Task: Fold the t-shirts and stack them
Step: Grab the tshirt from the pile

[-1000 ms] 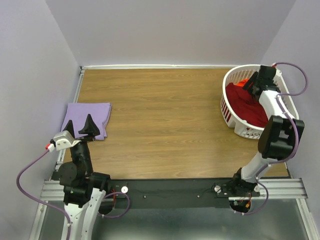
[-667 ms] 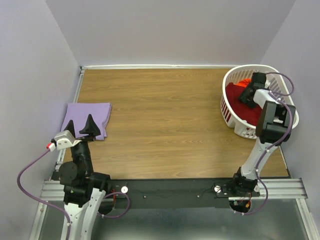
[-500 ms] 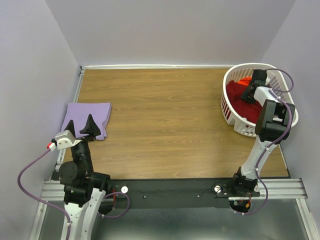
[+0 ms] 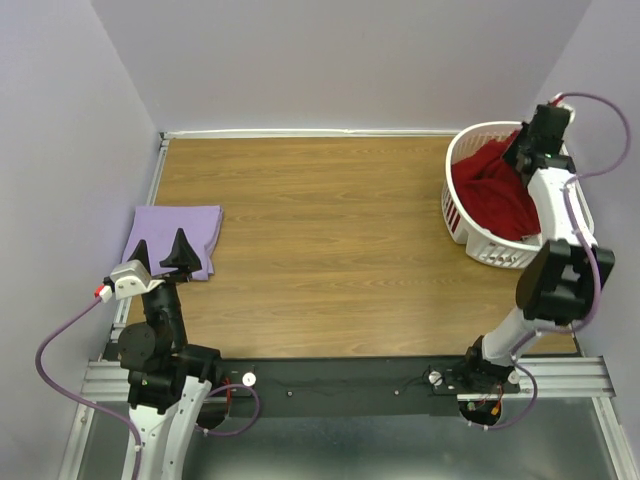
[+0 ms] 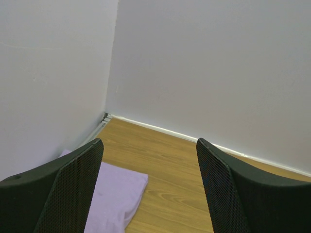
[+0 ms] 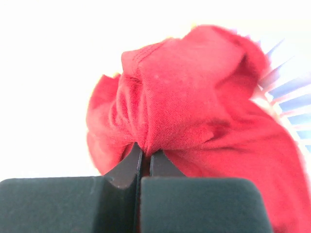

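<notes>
A dark red t-shirt (image 4: 488, 195) fills the white lattice basket (image 4: 497, 256) at the back right. One fold of it is drawn up towards the basket's far rim, where my right gripper (image 4: 522, 150) is shut on it. In the right wrist view the gripper (image 6: 144, 150) pinches a bunch of the red t-shirt (image 6: 194, 97) between its closed fingertips. A folded lavender t-shirt (image 4: 176, 232) lies flat at the table's left edge. My left gripper (image 4: 161, 243) hovers open over its near edge. The left wrist view shows that gripper (image 5: 149, 141) empty, with the lavender t-shirt (image 5: 114, 194) below. No orange-red t-shirt shows.
Pale walls close in the wooden table (image 4: 320, 240) on the left, back and right. The basket stands against the right wall. A black rail (image 4: 340, 385) with both arm bases runs along the near edge.
My right gripper went into the basket, shut on the dark red t-shirt and rose towards the far rim, pulling cloth up. The orange-red cloth seen earlier is now covered. The left arm is still.
</notes>
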{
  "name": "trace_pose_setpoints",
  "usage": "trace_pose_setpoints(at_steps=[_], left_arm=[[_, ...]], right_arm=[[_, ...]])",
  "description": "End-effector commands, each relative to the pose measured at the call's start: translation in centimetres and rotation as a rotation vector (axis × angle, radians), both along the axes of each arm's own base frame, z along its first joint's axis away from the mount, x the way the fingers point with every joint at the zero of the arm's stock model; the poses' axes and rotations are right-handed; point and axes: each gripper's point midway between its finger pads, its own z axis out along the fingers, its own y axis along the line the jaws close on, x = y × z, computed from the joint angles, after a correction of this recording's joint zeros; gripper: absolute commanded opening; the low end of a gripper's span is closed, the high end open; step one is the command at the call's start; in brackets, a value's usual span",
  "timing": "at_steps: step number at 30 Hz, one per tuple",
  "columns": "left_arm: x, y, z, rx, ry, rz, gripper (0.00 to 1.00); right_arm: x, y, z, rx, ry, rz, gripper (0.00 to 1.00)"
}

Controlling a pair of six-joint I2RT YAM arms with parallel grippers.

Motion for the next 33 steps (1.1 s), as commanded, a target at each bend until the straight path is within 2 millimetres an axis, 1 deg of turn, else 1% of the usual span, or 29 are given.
trace_pose_setpoints(at_steps=[1,2,3,5,6,8,9,10,11,12,13,14,15,17,18,20,21,22,23,24,25,26,27,28,29,30,31,32,33], left_arm=[[-2.1,0.3,1.7,-0.007,-0.107,-0.005,0.85],[-2.2,0.3,1.7,-0.007,-0.108,-0.003,0.85],[-2.2,0.3,1.7,-0.008,-0.112,-0.005,0.85],[-2.3,0.3,1.8,-0.008,-0.115,-0.006,0.85],[-2.4,0.3,1.9,-0.008,-0.119,-0.009,0.85],[-2.5,0.3,2.0,-0.011,-0.121,-0.008,0.85],[-2.6,0.3,2.0,-0.009,-0.124,-0.007,0.85],[-2.5,0.3,2.0,-0.009,-0.122,-0.009,0.85],[-2.6,0.3,2.0,-0.009,-0.123,-0.009,0.85],[-2.7,0.3,2.1,-0.012,-0.126,-0.009,0.85],[-2.6,0.3,2.0,-0.010,-0.124,-0.009,0.85],[-2.7,0.3,2.0,-0.011,-0.123,-0.009,0.85],[-2.6,0.3,2.0,-0.010,-0.122,-0.011,0.85],[-2.6,0.2,2.0,-0.009,-0.122,-0.013,0.85],[-2.7,0.3,2.0,-0.011,-0.124,-0.012,0.85],[-2.8,0.2,2.1,-0.011,-0.126,-0.013,0.85],[-2.9,0.3,2.1,-0.014,-0.129,-0.011,0.85],[-2.9,0.3,2.1,-0.014,-0.125,-0.011,0.85],[-2.9,0.3,2.0,-0.014,-0.124,-0.010,0.85],[-2.9,0.3,2.0,-0.014,-0.124,-0.011,0.85],[-3.0,0.3,2.1,-0.015,-0.124,-0.012,0.85],[-2.9,0.2,2.0,-0.015,-0.123,-0.017,0.85],[-2.9,0.2,2.0,-0.014,-0.123,-0.016,0.85],[-2.9,0.2,2.1,-0.015,-0.126,-0.018,0.85],[-2.8,0.2,2.0,-0.014,-0.122,-0.019,0.85],[-2.8,0.1,2.0,-0.013,-0.125,-0.025,0.85],[-2.8,0.1,2.0,-0.012,-0.123,-0.025,0.85],[-2.8,0.0,2.0,-0.010,-0.126,-0.027,0.85],[-2.7,0.0,2.0,-0.010,-0.126,-0.027,0.85]], right_arm=[[-1.5,1.5,12.4,-0.043,-0.285,0.042,0.01],[-1.9,1.7,13.6,-0.047,-0.311,0.048,0.01],[-2.6,2.0,15.7,-0.056,-0.354,0.054,0.01],[-3.3,2.7,17.3,-0.056,-0.391,0.090,0.01],[-3.7,3.3,18.5,-0.054,-0.418,0.117,0.01],[-3.9,3.8,20.0,-0.058,-0.448,0.148,0.01],[-3.9,4.9,20.5,-0.041,-0.462,0.208,0.00],[-3.9,5.5,21.1,-0.037,-0.477,0.240,0.00],[-4.0,6.1,22.4,-0.034,-0.503,0.275,0.01],[-4.0,6.8,23.2,-0.029,-0.521,0.311,0.00],[-4.2,8.0,24.1,-0.014,-0.543,0.378,0.00],[-4.3,8.5,25.8,-0.017,-0.579,0.405,0.00],[-4.4,9.0,27.0,-0.008,-0.604,0.432,0.00],[-4.3,9.1,28.8,-0.013,-0.641,0.435,0.01],[-4.2,9.0,28.8,-0.009,-0.639,0.429,0.02],[-3.9,8.6,28.0,-0.007,-0.619,0.405,0.02],[-3.9,8.1,26.1,0.000,-0.578,0.374,0.02],[-3.9,6.6,24.5,-0.020,-0.544,0.293,0.02],[-4.1,5.8,23.0,-0.027,-0.509,0.245,0.02],[-4.8,4.9,22.2,-0.042,-0.493,0.192,0.02],[-5.4,3.1,18.1,-0.057,-0.405,0.086,0.02],[-5.9,2.4,16.5,-0.068,-0.370,0.040,0.02],[-6.9,1.5,15.3,-0.083,-0.343,-0.011,0.04],[-8.1,-0.1,12.1,-0.108,-0.269,-0.113,0.09],[-9.0,-0.8,10.6,-0.122,-0.234,-0.158,0.14],[-9.8,-1.3,9.6,-0.132,-0.212,-0.198,0.22],[-11.0,-1.9,9.4,-0.143,-0.213,-0.253,0.50],[-11.9,-1.9,7.4,-0.139,-0.172,-0.267,0.68],[-12.3,-1.9,7.0,-0.139,-0.167,-0.273,0.84]])
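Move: The right hand holds the red t-shirt near the basket's far edge. The basket's middle lies about 12 cm back of this hand, level with it sideways and some 9 cm lower; the bulk of the red t-shirt hangs and lies about 10 cm back, 6 cm left and 9 cm below. From the idle left hand the basket is roughly 18 cm ahead, 90 cm right and 22 cm down. The right hand lifts the red t-shirt about 24 cm, then sinks some 17 cm, drawing back, and opens. ##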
